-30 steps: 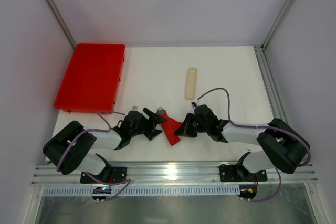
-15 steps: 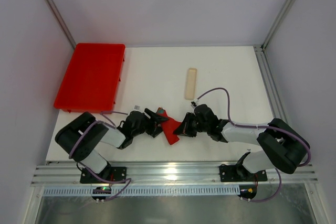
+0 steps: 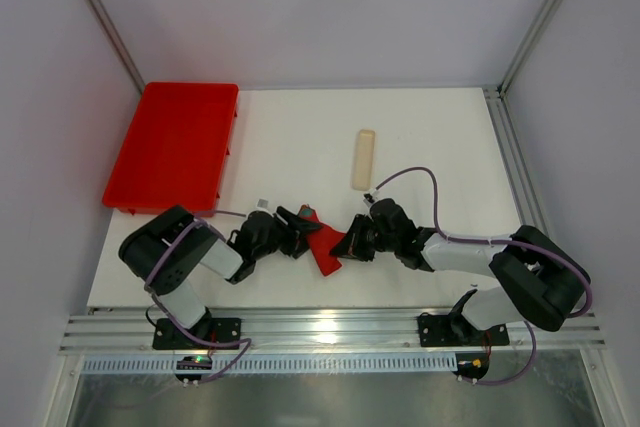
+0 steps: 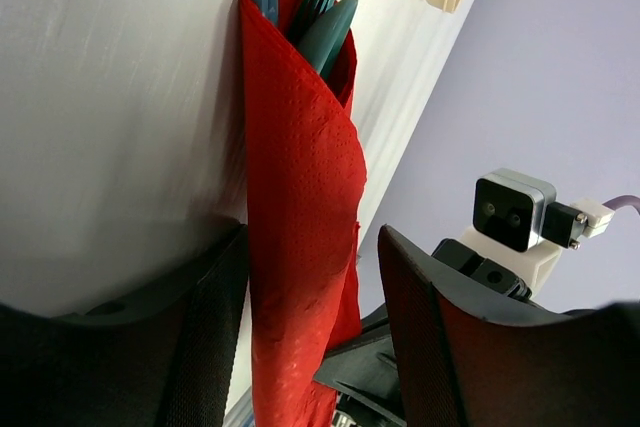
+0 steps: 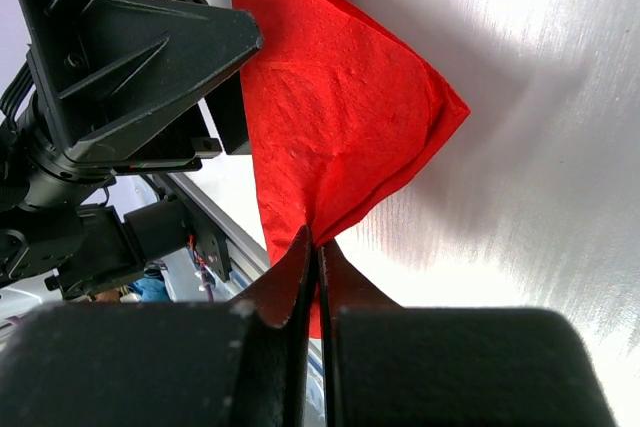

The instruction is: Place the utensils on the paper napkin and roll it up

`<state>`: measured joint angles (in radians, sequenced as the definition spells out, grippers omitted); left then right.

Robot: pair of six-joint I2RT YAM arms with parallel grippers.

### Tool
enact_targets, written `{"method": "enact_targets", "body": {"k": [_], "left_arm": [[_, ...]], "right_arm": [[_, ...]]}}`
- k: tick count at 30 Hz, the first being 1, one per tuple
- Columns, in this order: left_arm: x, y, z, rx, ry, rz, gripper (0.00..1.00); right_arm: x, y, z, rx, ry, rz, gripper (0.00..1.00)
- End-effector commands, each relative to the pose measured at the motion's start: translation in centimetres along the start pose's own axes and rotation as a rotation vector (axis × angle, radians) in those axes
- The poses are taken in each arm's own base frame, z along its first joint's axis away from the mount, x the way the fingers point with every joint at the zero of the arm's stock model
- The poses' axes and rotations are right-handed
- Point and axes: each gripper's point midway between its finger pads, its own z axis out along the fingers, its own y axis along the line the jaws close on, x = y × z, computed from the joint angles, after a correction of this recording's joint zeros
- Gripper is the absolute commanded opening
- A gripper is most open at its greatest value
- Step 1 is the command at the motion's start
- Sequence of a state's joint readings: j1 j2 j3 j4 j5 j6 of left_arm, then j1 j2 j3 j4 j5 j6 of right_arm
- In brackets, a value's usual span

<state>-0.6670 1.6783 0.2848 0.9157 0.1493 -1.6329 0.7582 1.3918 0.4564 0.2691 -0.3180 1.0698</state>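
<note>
The paper napkin lies near the table's front edge, wrapped into a red roll. The teal utensils stick out of its far end. My left gripper straddles the roll with open jaws. Its left finger lies close against the paper, and a gap shows at the right finger. From the other side, my right gripper is shut on a pinched fold of the napkin. In the top view the left gripper and the right gripper flank the roll.
A big red tray sits at the back left. A pale beige strip lies behind the grippers, mid-table. The metal rail runs just in front of the roll. Both arm bases stand close by.
My left arm's rear links have swung to the right, and its jaws have narrowed around the roll. The right gripper keeps its pinch and has not moved.
</note>
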Motion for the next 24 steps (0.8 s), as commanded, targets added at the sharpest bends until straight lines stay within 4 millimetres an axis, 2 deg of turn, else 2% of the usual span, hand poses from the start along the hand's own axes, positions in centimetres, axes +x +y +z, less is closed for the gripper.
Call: {"method": "enact_targets", "body": {"k": [1, 18, 23, 24], "left_arm": [[-0.6, 1.1, 0.4, -0.027, -0.024, 0.046, 0.56], [-0.8, 0.3, 1.4, 0.04, -0.017, 0.109, 0.45], [-1.2, 0.6, 1.6, 0.051, -0.033, 0.115, 0.35], [-1.2, 0.3, 1.6, 0.067, -0.03, 0.12, 0.3]], "right_arm": [[-1.0, 3.0, 0.0, -0.084, -0.023, -0.027, 0.04], [-0.9, 2.4, 0.3, -0.066, -0.017, -0.028, 0.04], [-0.9, 2.4, 0.3, -0.066, -0.015, -0.027, 0.04], [-0.9, 2.4, 0.3, -0.065, -0.013, -0.029, 0.04]]}}
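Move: The rolled napkin already lies between the left hand's open fingers, its middle about 2 cm to the right of that hand and 2 cm below, level fore and aft. The utensil heads poke out some 6 cm ahead, 1 cm to the left and 2 cm lower. The napkin flap pinched by the right hand is about 4 cm back and 6 cm right, at about the left hand's height. From the right hand the rolled napkin lies roughly 5 cm left, 3 cm ahead and 2 cm down. The left fingers close from a bit over half open to about a third, coming in on both sides of the rolled napkin until they hug it, while the hand eases roughly 1 cm forward and as much down, drifting slightly right over the roll. The right hand stays put, shut, and keeps its pinch on the napkin flap. ##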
